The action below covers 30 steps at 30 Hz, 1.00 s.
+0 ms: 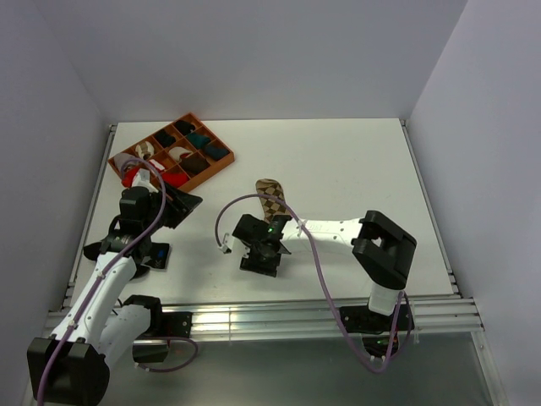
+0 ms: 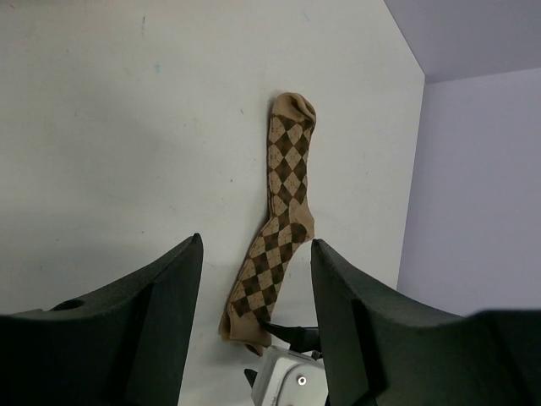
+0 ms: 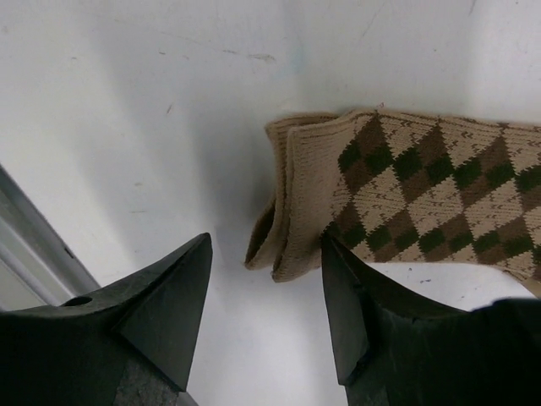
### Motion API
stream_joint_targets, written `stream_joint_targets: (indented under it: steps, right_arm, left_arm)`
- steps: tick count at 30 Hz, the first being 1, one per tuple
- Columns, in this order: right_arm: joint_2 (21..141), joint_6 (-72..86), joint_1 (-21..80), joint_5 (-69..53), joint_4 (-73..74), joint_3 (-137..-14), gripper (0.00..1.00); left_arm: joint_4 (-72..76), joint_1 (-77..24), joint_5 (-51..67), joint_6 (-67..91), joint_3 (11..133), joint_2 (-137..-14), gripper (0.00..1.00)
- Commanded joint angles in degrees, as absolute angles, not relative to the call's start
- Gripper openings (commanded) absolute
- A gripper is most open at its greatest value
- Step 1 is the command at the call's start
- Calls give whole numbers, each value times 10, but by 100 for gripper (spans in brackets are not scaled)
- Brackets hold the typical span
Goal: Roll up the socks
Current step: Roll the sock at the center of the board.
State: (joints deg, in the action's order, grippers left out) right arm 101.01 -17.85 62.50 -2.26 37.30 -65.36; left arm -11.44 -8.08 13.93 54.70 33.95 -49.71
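Note:
A tan-and-dark-brown argyle sock (image 1: pixel 271 196) lies flat and stretched out on the white table, mid-table. In the right wrist view its plain tan cuff (image 3: pixel 292 203) shows two layers. My right gripper (image 1: pixel 266 245) (image 3: pixel 266 238) stands open, pointing down at the sock's near end. The cuff lies just beyond the gap, and my right fingertip (image 3: pixel 338 271) is at its edge. My left gripper (image 1: pixel 186 204) (image 2: pixel 258 241) hangs open and empty to the left, apart from the sock (image 2: pixel 283 211). The near end of the sock is hidden under my right gripper in the top view.
An orange divided tray (image 1: pixel 216 137) holding several rolled socks stands at the back left, just beyond my left gripper. Something red (image 1: pixel 130 178) shows at its near-left corner, partly hidden by my left arm. Walls close in on the table's left, back and right sides.

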Motion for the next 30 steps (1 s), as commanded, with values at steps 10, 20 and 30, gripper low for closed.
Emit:
stream_joint_targets:
  steps: [10, 20, 30]
  right_arm:
    - [996, -176, 631, 47, 319, -614, 46]
    - [965, -199, 566, -154, 373, -629, 31]
    - [1059, -302, 418, -447, 551, -714, 25]
  left_arm:
    - [-77, -83, 131, 527, 328, -494, 58]
    - [104, -121, 150, 548, 225, -482, 45]
    - [373, -200, 148, 541, 125, -488, 17]
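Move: The open right hand hovers just over the argyle sock's cuff, whose middle is about 2 cm ahead of it, 2 cm to its left and 2 cm below. The sock's toe end lies some 21 cm straight ahead, and the board's near edge about 10 cm straight back. From the left hand, the cuff is roughly 10 cm back, 18 cm to the right and 17 cm down. The right fingers pinch the cuff by its right-hand edge, dipping about 1 cm as they close, then the right hand rises some 3.5 cm while its fingertips swing back towards the base by about 25 degrees. The left hand, holding nothing, sinks, then swings about 5 cm right towards the sock, fingers closing most of the way and tipping upward. ##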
